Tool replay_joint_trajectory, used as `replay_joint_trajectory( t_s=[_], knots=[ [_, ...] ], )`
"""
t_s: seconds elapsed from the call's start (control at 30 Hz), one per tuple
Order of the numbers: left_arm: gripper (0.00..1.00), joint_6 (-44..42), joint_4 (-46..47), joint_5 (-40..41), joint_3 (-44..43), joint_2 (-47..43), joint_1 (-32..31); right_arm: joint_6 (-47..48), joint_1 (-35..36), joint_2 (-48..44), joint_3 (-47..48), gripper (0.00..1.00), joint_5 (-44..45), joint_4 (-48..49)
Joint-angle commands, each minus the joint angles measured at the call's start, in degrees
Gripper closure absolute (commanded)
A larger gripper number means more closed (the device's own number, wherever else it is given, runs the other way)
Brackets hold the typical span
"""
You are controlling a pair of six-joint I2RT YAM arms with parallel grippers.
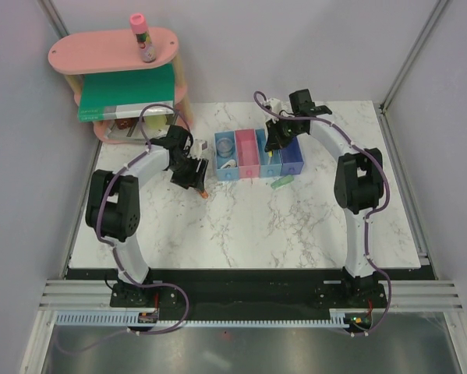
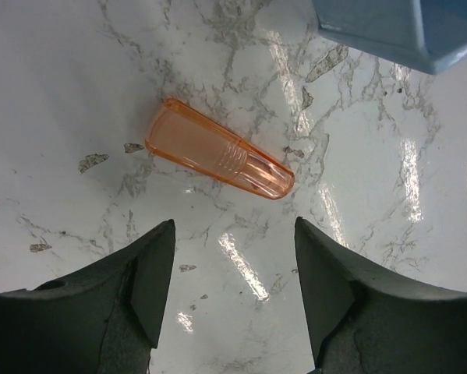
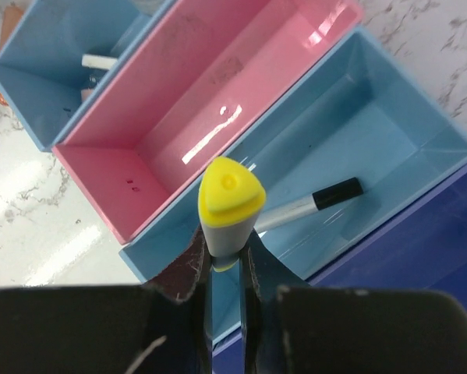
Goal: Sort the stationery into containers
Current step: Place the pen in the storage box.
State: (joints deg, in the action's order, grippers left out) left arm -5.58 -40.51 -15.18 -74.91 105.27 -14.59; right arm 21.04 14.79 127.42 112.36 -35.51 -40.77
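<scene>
The joined bins (image 1: 249,167) sit mid-table: light blue, pink, light blue, darker blue. My right gripper (image 3: 226,248) is shut on a grey, yellow-tipped stick (image 3: 228,204), held upright above the second light blue bin (image 3: 397,132). A grey marker with a black cap (image 3: 311,202) lies in that bin. The pink bin (image 3: 210,101) looks empty. The first light blue bin (image 1: 226,156) holds a clear round pot (image 1: 226,145) and a white piece (image 3: 99,61). My left gripper (image 2: 233,269) is open, just short of an orange translucent cap-like piece (image 2: 217,159) on the marble. A green bit (image 1: 281,182) lies in front of the bins.
A pink oval two-tier shelf (image 1: 77,58) stands at the back left with a pink-capped tube (image 1: 142,37) on top and a green flat book (image 1: 128,89) below. The first bin's corner (image 2: 405,35) is close beyond the orange piece. Grey walls enclose the table.
</scene>
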Motion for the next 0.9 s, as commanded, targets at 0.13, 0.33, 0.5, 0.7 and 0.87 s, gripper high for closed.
replay_joint_trajectory(
  t_s=[0.13, 0.33, 0.5, 0.7, 0.87],
  knots=[
    [0.31, 3.30, -2.47, 4.01, -3.75, 4.41, -0.53, 2.08, 0.07, 0.47, -3.63, 0.80, 0.17, 0.96],
    [0.30, 3.91, -3.69, 7.27, -6.29, 7.40, -1.14, 2.78, 0.16, -0.76, -4.51, 0.64, -0.09, 0.96],
    [0.30, 4.35, -5.28, 5.00, -10.33, 8.55, -1.76, 3.57, 0.33, -1.82, -5.39, 0.52, -0.09, 0.87],
    [0.30, 5.06, -6.51, -0.37, -11.39, 6.61, -2.63, 4.54, 0.68, -3.14, -7.06, 0.46, 0.70, 0.70],
    [0.30, 5.06, -6.51, 0.85, -11.39, 7.92, -3.08, 4.28, 0.86, -3.66, -6.54, 0.45, 0.44, 0.61]
  ],
)
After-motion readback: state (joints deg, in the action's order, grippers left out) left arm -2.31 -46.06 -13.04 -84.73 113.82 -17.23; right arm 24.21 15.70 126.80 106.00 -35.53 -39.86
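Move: The pen, already held in the right fingers, is bound for the storage box's light-blue compartment beside the dark-blue one, its middle about 2 cm back from that hand and 8 below. A black-capped marker lies there, 3 cm back and 1 right; the pink compartment is 5 cm left and 2 back, the dark-blue one 5 right and 2 back. From the left hand the orange case is 2 cm ahead, 2 right, 5 below; the box's leftmost blue compartment 8 ahead, 10 right. The pen is lowered by the right hand about 3 cm and slightly back into the light-blue compartment, then let go as the fingers open to roughly half, the hand staying low and easing a little farther back. Meanwhile the left hand, fingers still open, sinks some 3 cm over the orange case, then shifts forward and to the right while rising a little, without gripping it. ##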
